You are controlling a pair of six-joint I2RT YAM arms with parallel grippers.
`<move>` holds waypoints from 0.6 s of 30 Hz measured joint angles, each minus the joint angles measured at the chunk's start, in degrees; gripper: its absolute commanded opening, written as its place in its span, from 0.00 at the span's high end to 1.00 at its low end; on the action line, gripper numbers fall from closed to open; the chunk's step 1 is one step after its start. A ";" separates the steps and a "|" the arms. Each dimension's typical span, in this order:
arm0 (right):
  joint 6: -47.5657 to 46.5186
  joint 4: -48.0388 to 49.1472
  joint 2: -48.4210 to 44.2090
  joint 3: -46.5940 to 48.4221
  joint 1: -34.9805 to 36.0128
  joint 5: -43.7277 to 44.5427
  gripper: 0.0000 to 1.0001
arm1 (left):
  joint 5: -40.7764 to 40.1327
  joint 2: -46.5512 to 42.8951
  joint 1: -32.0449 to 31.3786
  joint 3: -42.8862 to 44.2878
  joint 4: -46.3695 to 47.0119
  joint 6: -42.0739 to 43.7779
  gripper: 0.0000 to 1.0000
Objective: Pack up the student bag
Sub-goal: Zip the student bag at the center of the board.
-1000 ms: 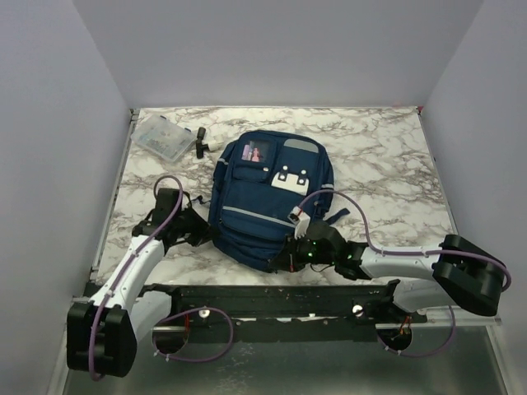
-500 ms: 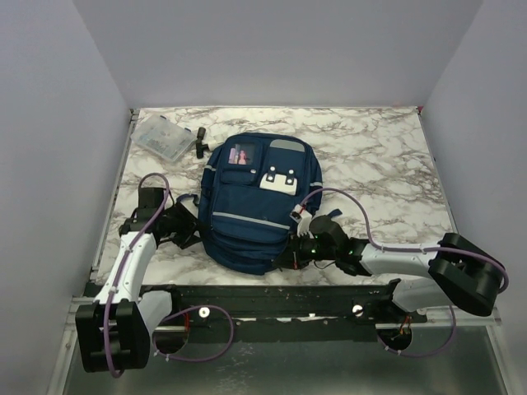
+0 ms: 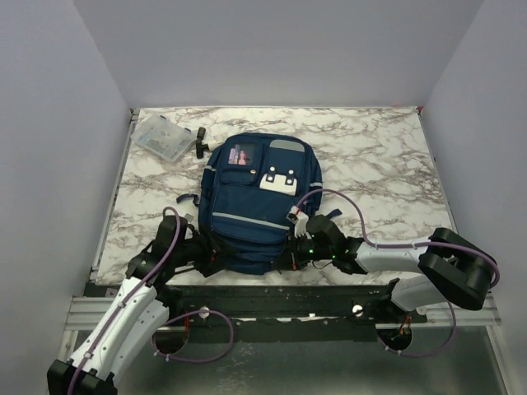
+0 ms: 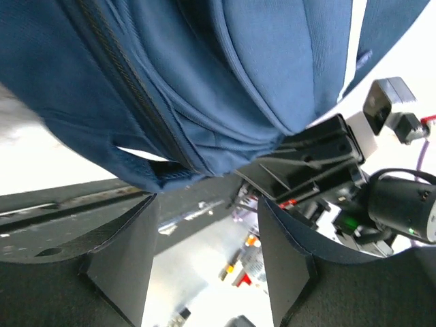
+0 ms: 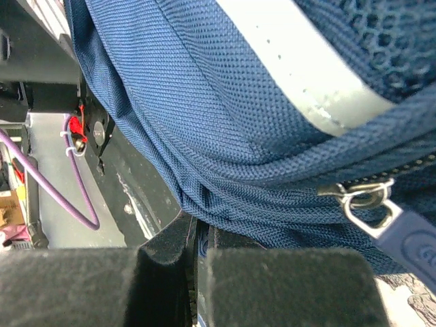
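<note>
The student bag (image 3: 251,197), navy with grey stripes and a white patch, lies flat in the middle of the table. My left gripper (image 3: 204,258) is at the bag's near left corner. In the left wrist view it (image 4: 208,228) stands open with nothing between its fingers (image 4: 126,255), and the bag's edge (image 4: 225,88) hangs just beyond the tips. My right gripper (image 3: 290,251) is at the bag's near right edge. In the right wrist view it (image 5: 198,245) is shut on a thin fold of the bag's blue fabric (image 5: 225,136), beside a zipper pull (image 5: 381,214).
A small clear plastic box (image 3: 162,137) and a small black object (image 3: 200,141) lie at the far left of the marble table (image 3: 379,164). The black rail (image 3: 272,296) runs along the near edge, right below the bag. Grey walls close in both sides.
My left gripper has opened, let go of the bag and pulled back toward the near edge. The bag slid left and squared up. The right gripper stayed shut on its fabric.
</note>
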 measured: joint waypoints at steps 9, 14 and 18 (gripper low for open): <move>0.04 0.66 0.37 0.00 0.00 -0.50 1.00 | -2.23 12.87 -17.66 -2.03 17.20 -14.12 0.55; 0.07 0.42 0.13 0.00 0.00 -0.50 1.00 | -4.70 23.45 -20.15 -1.16 24.68 -16.57 0.74; 0.02 0.02 -0.55 0.00 0.00 -0.46 1.00 | -9.31 22.25 -20.81 -2.14 26.64 -17.31 0.97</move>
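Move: The bag's near edge, the stretch where the left fingers are to close, is roughly 8 cm to the left hand's right, 1 cm ahead and 4 cm below; from the right hand it is some 5 cm to the left, about level fore and aft and 1 cm higher. The zip pull sits about 12 cm right of the left hand, 4 cm ahead and 4 cm lower. The bag's pale strip has its middle around 9 cm ahead of the left hand, 6 cm right and 3 cm down. The bag's near edge is what the open left gripper goes for, sweeping about 7 cm to the right towards the right gripper with a slight bow back and then forward, and sinking some 3 cm in the later part. Its fingers close most of the way onto the navy fabric at the end, while the right hand stays put and keeps the rim pinched beside the zip pull. ##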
